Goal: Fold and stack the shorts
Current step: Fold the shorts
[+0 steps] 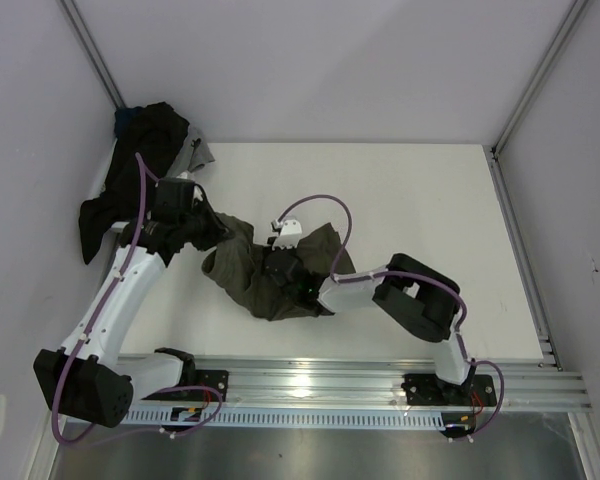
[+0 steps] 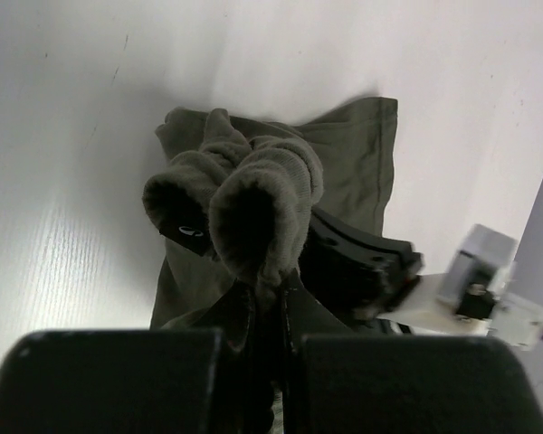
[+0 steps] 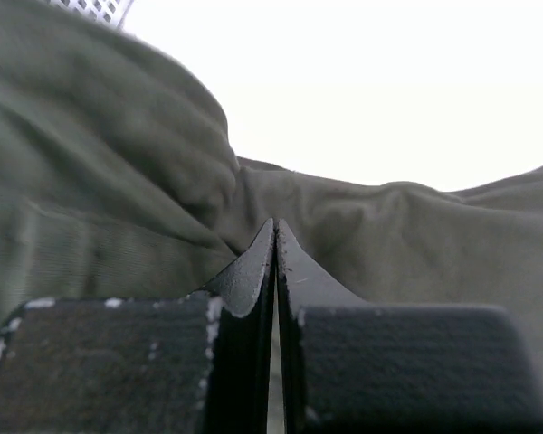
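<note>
The olive-green shorts [image 1: 270, 270] lie crumpled on the white table, mid-left. My left gripper [image 1: 202, 232] is shut on a bunched edge of the olive shorts [image 2: 258, 194] and holds that fold lifted off the table; in the left wrist view, cloth sits between the fingers of the left gripper [image 2: 270, 294]. My right gripper [image 1: 292, 278] rests on the middle of the same pair. In its wrist view the right gripper [image 3: 275, 228] is shut, tips against the olive cloth [image 3: 118, 181], with nothing seen between the fingers. The black shorts [image 1: 155, 130] are heaped in the far left corner.
More dark cloth [image 1: 95, 225] hangs down at the table's left edge beside the left arm. A grey flap [image 1: 202, 152] pokes out by the black heap. Aluminium rails [image 1: 520, 260] border the table on the right and along the front [image 1: 330, 380].
</note>
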`<action>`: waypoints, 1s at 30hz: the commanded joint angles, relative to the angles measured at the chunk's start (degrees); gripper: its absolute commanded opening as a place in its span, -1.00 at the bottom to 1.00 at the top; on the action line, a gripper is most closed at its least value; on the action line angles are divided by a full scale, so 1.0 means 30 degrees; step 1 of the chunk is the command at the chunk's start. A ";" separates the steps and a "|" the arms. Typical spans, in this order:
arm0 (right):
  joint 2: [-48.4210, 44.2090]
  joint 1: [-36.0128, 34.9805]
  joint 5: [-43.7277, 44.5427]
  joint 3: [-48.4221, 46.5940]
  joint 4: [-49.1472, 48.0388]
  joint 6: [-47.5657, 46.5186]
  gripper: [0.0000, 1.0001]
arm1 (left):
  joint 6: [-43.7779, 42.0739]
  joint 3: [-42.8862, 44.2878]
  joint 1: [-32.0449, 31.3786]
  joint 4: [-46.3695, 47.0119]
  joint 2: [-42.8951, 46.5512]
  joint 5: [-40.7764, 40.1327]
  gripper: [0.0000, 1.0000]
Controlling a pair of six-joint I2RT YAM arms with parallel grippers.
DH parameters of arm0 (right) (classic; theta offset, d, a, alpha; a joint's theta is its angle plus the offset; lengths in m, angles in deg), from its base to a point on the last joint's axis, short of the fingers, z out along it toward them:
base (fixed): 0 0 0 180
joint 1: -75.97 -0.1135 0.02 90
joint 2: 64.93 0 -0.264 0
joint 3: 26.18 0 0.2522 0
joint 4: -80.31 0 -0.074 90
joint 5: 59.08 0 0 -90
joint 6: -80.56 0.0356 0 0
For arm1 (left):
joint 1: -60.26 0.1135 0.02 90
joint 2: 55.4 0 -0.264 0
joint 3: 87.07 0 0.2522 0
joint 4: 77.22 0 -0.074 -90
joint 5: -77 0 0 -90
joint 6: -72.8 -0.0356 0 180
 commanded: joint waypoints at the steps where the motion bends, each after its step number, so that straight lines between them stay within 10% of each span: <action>1: -0.2393 0.0463 -0.0569 -0.0366 0.2967 0.1379 -1.00 | -0.0376 0.0028 -0.0092 0.0278 0.0371 -0.0233 -1.00; 16: -1.1065 0.7724 -1.0232 0.5255 1.3338 0.2025 -0.99 | -0.2016 0.1228 -0.0384 -0.0571 -0.0654 -0.1462 -1.00; 30: -1.1480 0.8520 -1.1790 0.8947 1.2266 0.2812 -1.00 | -0.1577 0.3072 -0.2933 -0.0952 -0.2439 -0.3865 -1.00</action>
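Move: The right hand, shut and empty and already rising over the shorts, has their flat right edge about 22 cm to its right, 5 cm back and 7 cm below. That edge's far corner is roughly 15 cm right, 7 cm ahead, 7 cm below. The bunched end held up by the left gripper lies some 8 cm to the left, level fore and aft, slightly higher. From the left hand, the right edge is about 33 cm right, 2 cm back, 18 cm below. Lift the shut right gripper about 5 cm clear of the shorts and sweep it some 22 cm right across the flat part. Then bring it back and down to the shorts' right edge near the close corner, tipping the fingers some 35 degrees further downward. Keep the left gripper clamped on the raised bunch, nearly in place, rolling it about 10 degrees. ##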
